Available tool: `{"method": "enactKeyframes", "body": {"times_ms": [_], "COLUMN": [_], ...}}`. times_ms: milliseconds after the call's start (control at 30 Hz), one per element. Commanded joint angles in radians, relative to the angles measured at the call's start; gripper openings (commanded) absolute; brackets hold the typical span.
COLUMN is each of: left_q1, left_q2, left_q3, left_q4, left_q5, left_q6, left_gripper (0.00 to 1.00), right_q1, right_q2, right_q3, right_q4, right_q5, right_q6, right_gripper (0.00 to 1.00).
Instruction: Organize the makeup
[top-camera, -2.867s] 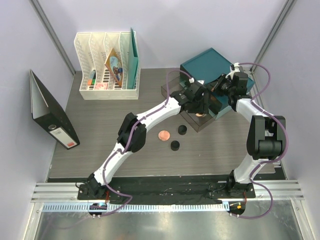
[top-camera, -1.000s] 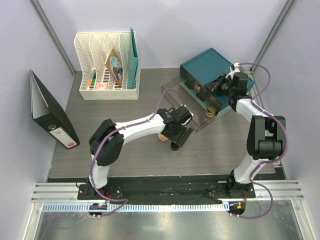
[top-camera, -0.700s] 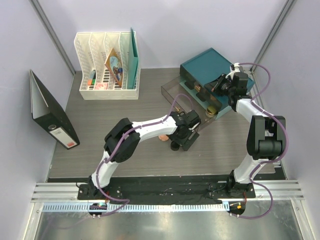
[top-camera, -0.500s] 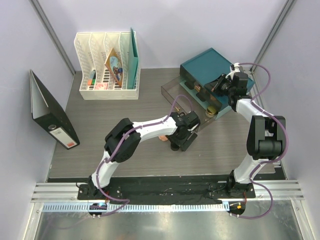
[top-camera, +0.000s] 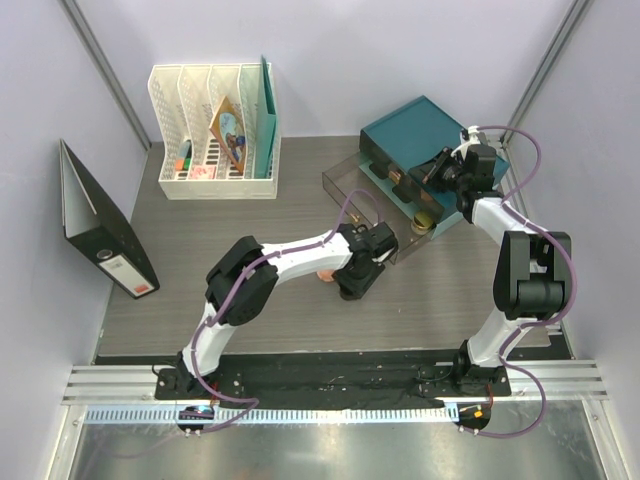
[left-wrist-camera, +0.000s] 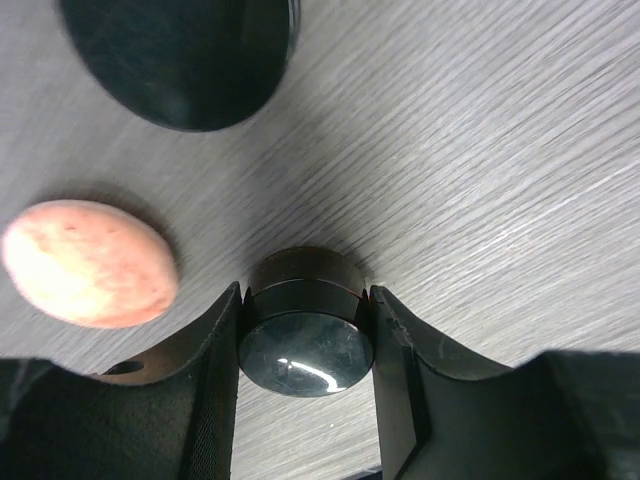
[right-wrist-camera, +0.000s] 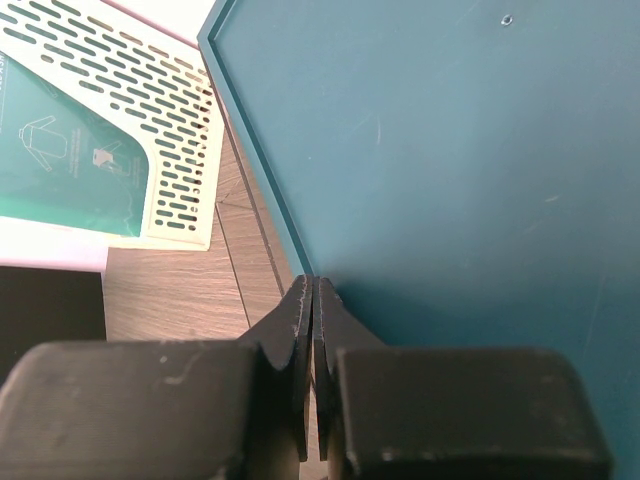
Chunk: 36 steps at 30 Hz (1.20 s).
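Observation:
In the left wrist view a small black pot stands on the grey table between my left gripper fingers, and both pads press its sides. A second black pot lies beyond it, and the coral round compact is to its left. From above, my left gripper covers both pots, with the compact peeking out beside it. A gold jar sits in the clear organizer. My right gripper is shut and empty over the edge of the teal box.
A white file rack stands at the back left, and a black binder leans along the left wall. The teal box sits behind the clear organizer at the back right.
My left gripper moved from the organizer to the pots in front of it, lowered, and closed its jaws onto the nearer black pot. The right arm has not moved.

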Motion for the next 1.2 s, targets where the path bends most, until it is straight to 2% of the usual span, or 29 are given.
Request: {"method": "enactKeyframes", "body": {"times_ms": [0,200,400,533,700,800,1000,1167], "left_q1": [-0.003,0.017,0.075,0.134,0.201,0.203,0.203,0.200], "left_q2": [-0.071,-0.112,-0.074,-0.028,0.038,0.104,0.232,0.270], "left_q3": [0.127,0.230,0.341,0.413,0.470,0.530,0.634,0.619], "left_q4": [-0.029,0.025,0.069,0.134,0.289,0.333,0.315,0.315], "left_q5": [-0.058,-0.041,0.023,0.107,0.232,0.238,0.204,0.207], "left_q6": [0.036,0.054,0.028,-0.057,-0.208,-0.231,-0.249,-0.268], "left_gripper": [0.00,0.00,0.00,0.00,0.01,0.11,0.32,0.36], "right_q1": [0.008,0.010,0.010,0.010,0.010,0.010,0.010,0.010], "right_q2": [0.136,0.138,0.138,0.133,0.135,0.136,0.141,0.144], "right_q3": [-0.141,-0.143,-0.150,-0.158,-0.158,-0.157,-0.155,-0.150], "right_q4": [-0.487,-0.484,-0.479,-0.476,-0.476,-0.475,-0.473,-0.475], "right_q5": [0.060,0.056,0.053,0.053,0.051,0.051,0.051,0.049], "right_q6": [-0.094,-0.094,-0.091,-0.091,-0.089,-0.089,-0.088,-0.088], "right_gripper": [0.06,0.06,0.06,0.07,0.06,0.06,0.06,0.06]}}
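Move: The left hand already grips the near black jar at table level; the open drawer's middle lies about 19 cm ahead, 7 cm right and roughly 2 cm up. In the drawer the gold compact sits some 16 cm ahead, 16 cm right; the other black jar is 7 cm ahead, 3 cm right, the pink jar 5 cm ahead, 5 cm left. From the right hand the drawer lies about 7 cm back, 11 cm left, 12 cm below. Left hand, wrist tilting, lifts the black jar forward-right some 20 cm, then lowers it over the open drawer. ##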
